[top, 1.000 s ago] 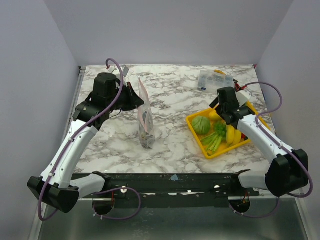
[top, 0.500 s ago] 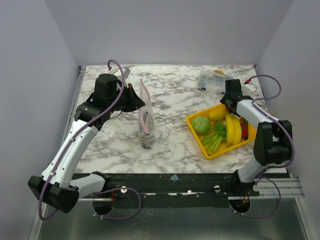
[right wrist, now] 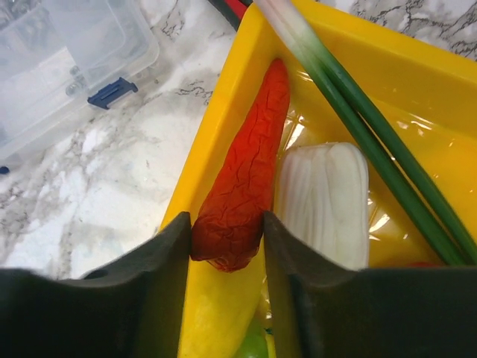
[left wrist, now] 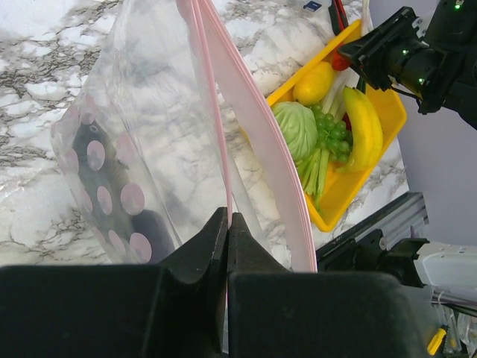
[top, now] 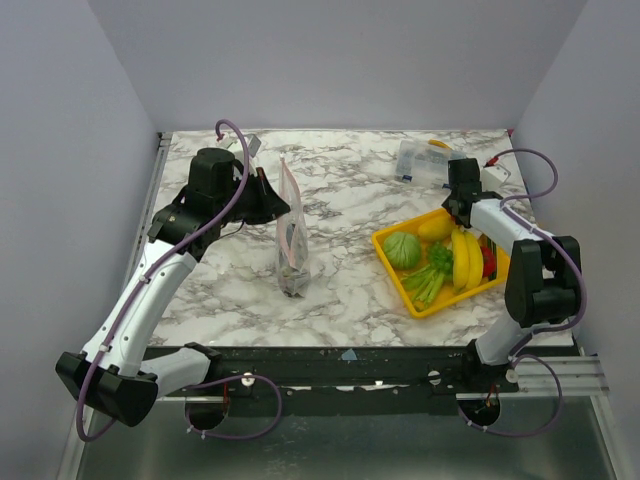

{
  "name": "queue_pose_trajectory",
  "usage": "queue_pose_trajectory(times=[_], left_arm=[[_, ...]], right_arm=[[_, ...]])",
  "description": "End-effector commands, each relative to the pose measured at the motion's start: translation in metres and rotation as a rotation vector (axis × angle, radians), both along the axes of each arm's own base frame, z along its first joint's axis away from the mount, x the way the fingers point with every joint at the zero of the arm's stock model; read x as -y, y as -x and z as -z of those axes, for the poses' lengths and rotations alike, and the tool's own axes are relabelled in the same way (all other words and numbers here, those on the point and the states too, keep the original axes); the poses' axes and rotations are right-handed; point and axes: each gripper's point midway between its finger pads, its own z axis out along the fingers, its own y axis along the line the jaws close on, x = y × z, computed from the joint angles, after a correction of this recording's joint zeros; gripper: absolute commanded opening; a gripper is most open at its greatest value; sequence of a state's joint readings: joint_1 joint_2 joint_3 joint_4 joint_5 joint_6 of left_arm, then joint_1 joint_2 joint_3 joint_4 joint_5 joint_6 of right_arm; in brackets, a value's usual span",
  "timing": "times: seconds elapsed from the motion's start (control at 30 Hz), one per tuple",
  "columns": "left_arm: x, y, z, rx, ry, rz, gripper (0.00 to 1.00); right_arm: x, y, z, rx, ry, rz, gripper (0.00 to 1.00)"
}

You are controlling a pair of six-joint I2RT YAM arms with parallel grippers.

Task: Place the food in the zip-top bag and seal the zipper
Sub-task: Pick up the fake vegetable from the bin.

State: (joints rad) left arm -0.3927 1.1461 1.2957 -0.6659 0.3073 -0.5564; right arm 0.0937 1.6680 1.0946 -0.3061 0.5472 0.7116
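Note:
My left gripper point(left wrist: 227, 218) is shut on the pink zipper point(left wrist: 253, 127) of the clear zip-top bag point(left wrist: 141, 149) and holds it upright with the mouth spread; the bag also shows in the top view point(top: 290, 240). A dark eggplant point(left wrist: 149, 224) lies at its bottom. My right gripper point(right wrist: 227, 224) is at the far edge of the yellow tray point(right wrist: 223, 127), its jaws pressed on both sides of a wrinkled red chili pepper point(right wrist: 246, 186). The tray point(top: 440, 300) also holds a round green cabbage point(top: 402, 249) and yellow bananas point(top: 465, 262).
A rigid clear compartment box point(top: 430, 160) stands just behind the tray, close to my right wrist. A white ribbed vegetable point(right wrist: 322, 201), green onion stalks point(right wrist: 350, 119) and a yellow fruit point(right wrist: 216, 313) crowd round the pepper. Grey walls enclose the marble table point(top: 340, 290).
My right arm has swung from over the tray's middle to its far edge and lowered onto the red pepper. The left arm and bag have not moved.

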Motion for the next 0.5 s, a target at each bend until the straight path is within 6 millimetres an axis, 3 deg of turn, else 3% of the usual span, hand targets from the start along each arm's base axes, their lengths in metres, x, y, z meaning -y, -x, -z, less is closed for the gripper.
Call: queue_pose_trajectory(times=[0.0, 0.17, 0.3, 0.47], left_arm=[[0.003, 0.005, -0.007, 0.032, 0.016, 0.033, 0.00], [0.003, 0.005, -0.006, 0.029, 0.018, 0.037, 0.00], [0.005, 0.005, -0.005, 0.023, 0.021, 0.040, 0.00], [0.005, 0.005, -0.005, 0.018, 0.022, 0.042, 0.00]], right_arm=[[0.007, -0.001, 0.003, 0.031, -0.036, 0.043, 0.23], [0.013, 0.014, -0.019, 0.017, -0.002, 0.043, 0.00], [0.010, 0.039, -0.047, 0.007, -0.006, 0.008, 0.00], [-0.019, 0.060, -0.101, 0.125, -0.089, -0.189, 0.00]])
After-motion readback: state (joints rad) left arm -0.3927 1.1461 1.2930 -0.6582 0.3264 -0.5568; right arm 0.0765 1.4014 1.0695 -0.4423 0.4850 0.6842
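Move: The red fake vegetable lies with its thick near end already between the right hand's open fingers; its middle is about 3 cm ahead, 4 cm to the right and 1 cm lower. From that hand the white vegetable is some 2 cm back and 6 cm right, the green onions 1 cm ahead and 10 cm right, the yellow fruit 4 cm back and 5 cm left. From the left hand the red vegetable is roughly 16 cm ahead, 45 cm right, 21 cm below. Almost in place at first, the right fingers close from about half open to nearly shut, pinching the thick end of the red vegetable. Then the hand goes up out of the bin with growing speed, about 7 cm, drawing back some 3.5 cm as it rises, the wrist hardly turning and the grip kept. ##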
